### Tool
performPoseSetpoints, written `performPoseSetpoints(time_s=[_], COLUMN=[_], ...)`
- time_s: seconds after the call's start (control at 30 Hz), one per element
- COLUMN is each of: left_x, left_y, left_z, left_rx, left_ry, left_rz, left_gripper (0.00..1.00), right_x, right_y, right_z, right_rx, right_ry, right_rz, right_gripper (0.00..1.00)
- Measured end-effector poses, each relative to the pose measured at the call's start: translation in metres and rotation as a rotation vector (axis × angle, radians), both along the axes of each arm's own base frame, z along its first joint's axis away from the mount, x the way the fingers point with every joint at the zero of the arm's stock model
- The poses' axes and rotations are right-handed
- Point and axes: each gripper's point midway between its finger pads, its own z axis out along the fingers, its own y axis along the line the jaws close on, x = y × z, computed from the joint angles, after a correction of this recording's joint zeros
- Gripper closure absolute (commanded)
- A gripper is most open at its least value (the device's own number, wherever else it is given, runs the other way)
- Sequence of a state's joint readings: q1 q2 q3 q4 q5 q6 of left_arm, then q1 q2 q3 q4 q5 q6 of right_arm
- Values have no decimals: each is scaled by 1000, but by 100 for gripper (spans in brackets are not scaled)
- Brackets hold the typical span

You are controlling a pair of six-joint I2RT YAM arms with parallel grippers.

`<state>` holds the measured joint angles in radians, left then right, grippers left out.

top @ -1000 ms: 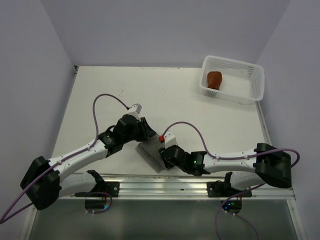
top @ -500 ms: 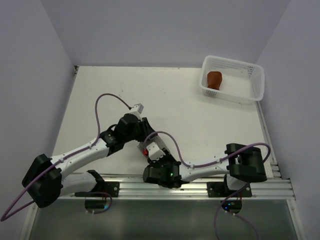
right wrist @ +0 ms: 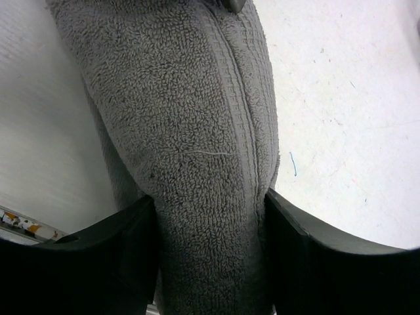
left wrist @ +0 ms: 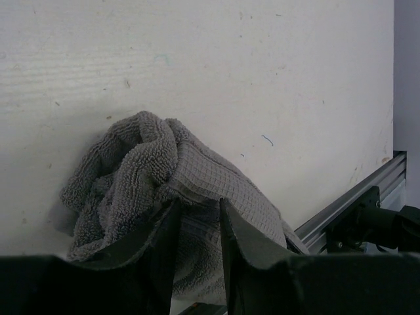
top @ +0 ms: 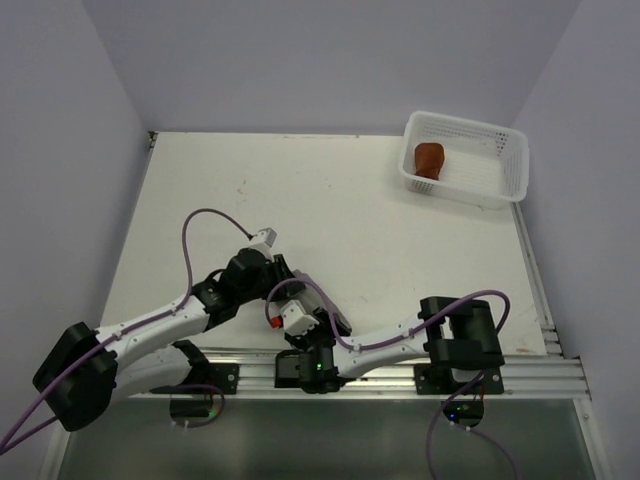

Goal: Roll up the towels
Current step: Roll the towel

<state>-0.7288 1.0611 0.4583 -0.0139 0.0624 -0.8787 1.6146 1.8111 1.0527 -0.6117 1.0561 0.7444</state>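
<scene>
The grey towel point(left wrist: 131, 164) lies bunched and half rolled on the white table near its front edge. My left gripper point(left wrist: 198, 202) is shut on a fold of it, with cloth filling the narrow gap between the fingers. In the right wrist view the towel's thick rolled part point(right wrist: 184, 98) sits between the right gripper point(right wrist: 210, 195) fingers and touches both. From above, both grippers point(top: 285, 280) point(top: 310, 305) meet over the towel and hide part of it. The rust-brown towel point(top: 430, 158) lies rolled in the basket.
The white mesh basket point(top: 505, 170) stands at the far right corner. The metal rail point(top: 400, 372) runs along the near edge, on the near side of the grippers. The purple cables point(top: 200, 215) loop over both arms.
The right arm has folded left and back toward the rail, and its jaws have widened around the roll. The left gripper drew nearer too. The grey towel seen earlier is still partly in view.
</scene>
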Motion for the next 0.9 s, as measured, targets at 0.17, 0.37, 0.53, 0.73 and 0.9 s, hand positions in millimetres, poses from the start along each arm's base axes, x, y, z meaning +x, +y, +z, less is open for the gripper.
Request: performPoseSetpoints(time_s=[0.17, 0.37, 0.53, 0.73, 0.9], left_x=[-2, -3, -3, -3, -5], left_y=[4, 7, 9, 10, 12], left_z=[-8, -10, -12, -14, -15], left_rx=[-7, -10, -4, -5, -10], left_ry=[-12, -24, -26, -29, -34], left_rz=[9, 17, 25, 28, 30], left_gripper=[66, 66, 66, 66, 66], right_x=[-3, -12, -28, -24, 4], right_y=[3, 11, 22, 25, 4], right_z=[-1, 0, 27, 63, 51], right_rx=[-5, 30, 150, 360, 468], right_ry=[7, 81, 191, 305, 410], right_rz=[11, 65, 152, 186, 119], right_gripper=[29, 12, 1, 2, 2])
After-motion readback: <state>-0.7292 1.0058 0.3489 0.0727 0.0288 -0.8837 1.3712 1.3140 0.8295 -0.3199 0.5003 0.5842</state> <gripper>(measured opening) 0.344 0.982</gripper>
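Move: The right fingers straddle the near end of the grey towel roll; its middle is about 5 cm ahead of that hand, 3 cm to the left and 2 cm lower. From the right hand, the left gripper, on the roll's far end, is some 8 cm ahead and 8 cm left, and the table's near edge is about 6 cm straight back. From the left hand, the towel's middle is roughly 4 cm back, 5 cm right and 4 cm below. Right fingers open wide, freeing the towel, back out, rise about 6 cm, then return forward-right; left stays on towel. ##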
